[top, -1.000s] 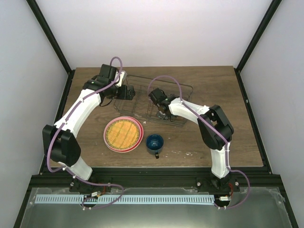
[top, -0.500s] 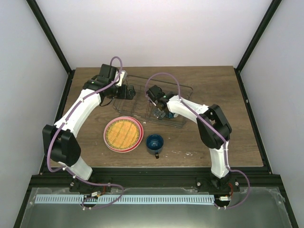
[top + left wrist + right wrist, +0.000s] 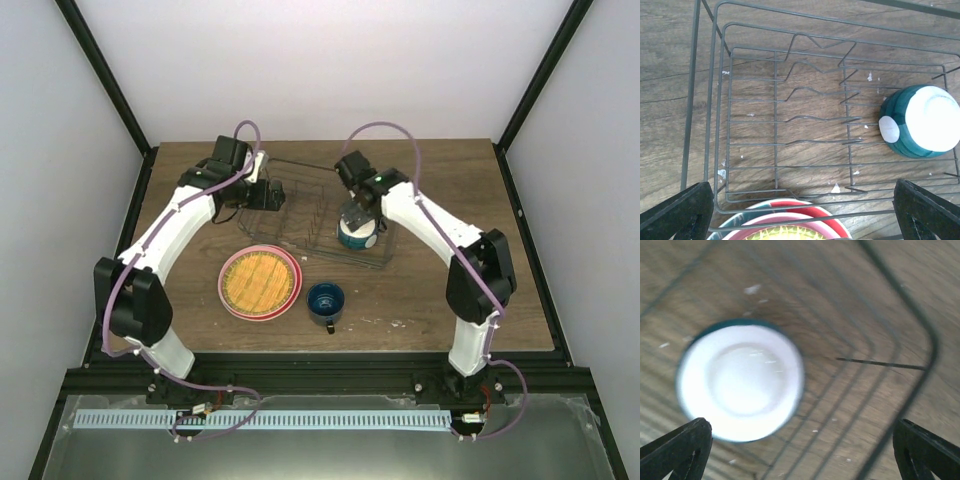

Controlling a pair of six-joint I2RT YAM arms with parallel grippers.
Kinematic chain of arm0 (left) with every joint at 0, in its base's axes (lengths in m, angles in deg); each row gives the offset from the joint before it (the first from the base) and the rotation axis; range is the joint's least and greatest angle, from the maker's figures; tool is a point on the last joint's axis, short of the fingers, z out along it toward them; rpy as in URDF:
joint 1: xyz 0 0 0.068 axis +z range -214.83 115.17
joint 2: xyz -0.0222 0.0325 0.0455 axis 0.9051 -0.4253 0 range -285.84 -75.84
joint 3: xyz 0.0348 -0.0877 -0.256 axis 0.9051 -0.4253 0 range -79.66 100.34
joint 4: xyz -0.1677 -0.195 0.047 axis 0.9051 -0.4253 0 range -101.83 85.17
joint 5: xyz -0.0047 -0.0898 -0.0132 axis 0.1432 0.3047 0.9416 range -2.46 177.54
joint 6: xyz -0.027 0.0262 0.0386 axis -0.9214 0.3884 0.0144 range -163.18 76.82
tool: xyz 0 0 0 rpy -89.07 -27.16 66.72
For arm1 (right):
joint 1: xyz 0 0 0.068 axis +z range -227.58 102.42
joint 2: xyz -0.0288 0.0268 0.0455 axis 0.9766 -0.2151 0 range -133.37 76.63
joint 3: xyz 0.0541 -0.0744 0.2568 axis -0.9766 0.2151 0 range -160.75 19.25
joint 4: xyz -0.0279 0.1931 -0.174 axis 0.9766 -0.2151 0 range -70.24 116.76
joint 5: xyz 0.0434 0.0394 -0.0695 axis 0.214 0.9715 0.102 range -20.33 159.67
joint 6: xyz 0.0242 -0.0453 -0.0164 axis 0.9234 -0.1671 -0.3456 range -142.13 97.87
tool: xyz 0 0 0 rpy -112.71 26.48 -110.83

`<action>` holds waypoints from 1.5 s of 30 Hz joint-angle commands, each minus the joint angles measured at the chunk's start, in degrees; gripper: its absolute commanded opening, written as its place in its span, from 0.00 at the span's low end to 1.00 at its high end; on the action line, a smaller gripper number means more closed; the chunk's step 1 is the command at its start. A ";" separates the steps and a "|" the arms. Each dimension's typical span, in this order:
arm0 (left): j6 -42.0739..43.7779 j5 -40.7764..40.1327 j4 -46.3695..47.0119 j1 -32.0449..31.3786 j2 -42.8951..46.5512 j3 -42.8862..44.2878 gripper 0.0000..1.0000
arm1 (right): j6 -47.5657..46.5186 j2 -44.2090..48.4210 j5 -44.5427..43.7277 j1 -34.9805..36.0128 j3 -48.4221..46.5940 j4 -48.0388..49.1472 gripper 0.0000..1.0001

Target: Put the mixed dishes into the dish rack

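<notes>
The dish rack (image 3: 318, 212) stands at the back middle of the table. The cream bowl with its teal outside (image 3: 357, 233) sits upside down in the rack's right part. My right gripper (image 3: 359, 208) hangs open just above it, and the bowl (image 3: 742, 382) fills the left of a blurred right wrist view. My left gripper (image 3: 271, 194) stands open over the rack's left end, its fingers (image 3: 675, 212) wide apart above the wires (image 3: 775, 100). In front of the rack the woven-pattern plate (image 3: 261, 279) lies on the pink plate (image 3: 228, 290). The blue mug (image 3: 326, 300) stands to their right.
The left wrist view shows the bowl (image 3: 922, 122) at the rack's far end and the stacked plates' rim (image 3: 840, 225) under the near wire. Dark frame posts stand at the table's back corners, with white walls behind.
My right gripper has lifted and swung back to the right, off the rack's near middle. The bowl now shows in the rack. The left arm has stayed put.
</notes>
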 commanded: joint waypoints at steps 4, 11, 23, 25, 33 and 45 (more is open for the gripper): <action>0.36 -2.48 0.52 2.90 -3.44 3.34 1.00 | 14.14 0.13 -7.21 -9.73 -6.98 -7.73 1.00; 1.68 -4.38 0.33 7.88 -7.06 5.40 1.00 | 14.74 -2.05 -4.26 -13.08 -7.06 -6.38 1.00; 1.60 -2.39 5.58 8.84 -11.99 4.86 1.00 | 14.11 -7.25 -3.63 -15.98 -5.92 -0.83 1.00; 1.69 -1.97 6.29 8.84 -12.58 4.68 1.00 | 13.73 -7.40 -3.82 -16.81 -6.07 -0.08 1.00; 1.53 0.38 7.47 8.83 -14.31 3.48 1.00 | 11.74 -11.71 -4.92 -19.52 -8.22 1.11 1.00; 0.13 4.86 8.84 8.47 -13.75 -0.66 1.00 | 8.65 -18.11 -6.85 -23.04 -17.02 2.61 1.00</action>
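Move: The right hand hovers open over the dish rack. The rack's right-end rim, by its far corner, is about 8 cm ahead, 11 to the right and 6 below. The upturned bowl lies roughly 5 cm left, 1 ahead and 10 below, and the mug some 20 back, 10 left. For the left hand, the rack's left-end rim is some 5 cm ahead, 6 left and 11 below; the pie plate is about 17 back, 2 left and 19 below. The right hand swings away from the bowl, right and forward, some 15 cm right in all, turning about 30 degrees clockwise; after a slight rise it sinks and keeps on forward to the rack's far right corner, ending with the corner near its left finger. Meanwhile the left hand goes forward and left, then sinks while easing back to the right, about 8 cm lower in all, until the left-end rim runs between its fingers; both grippers stay wide open. ##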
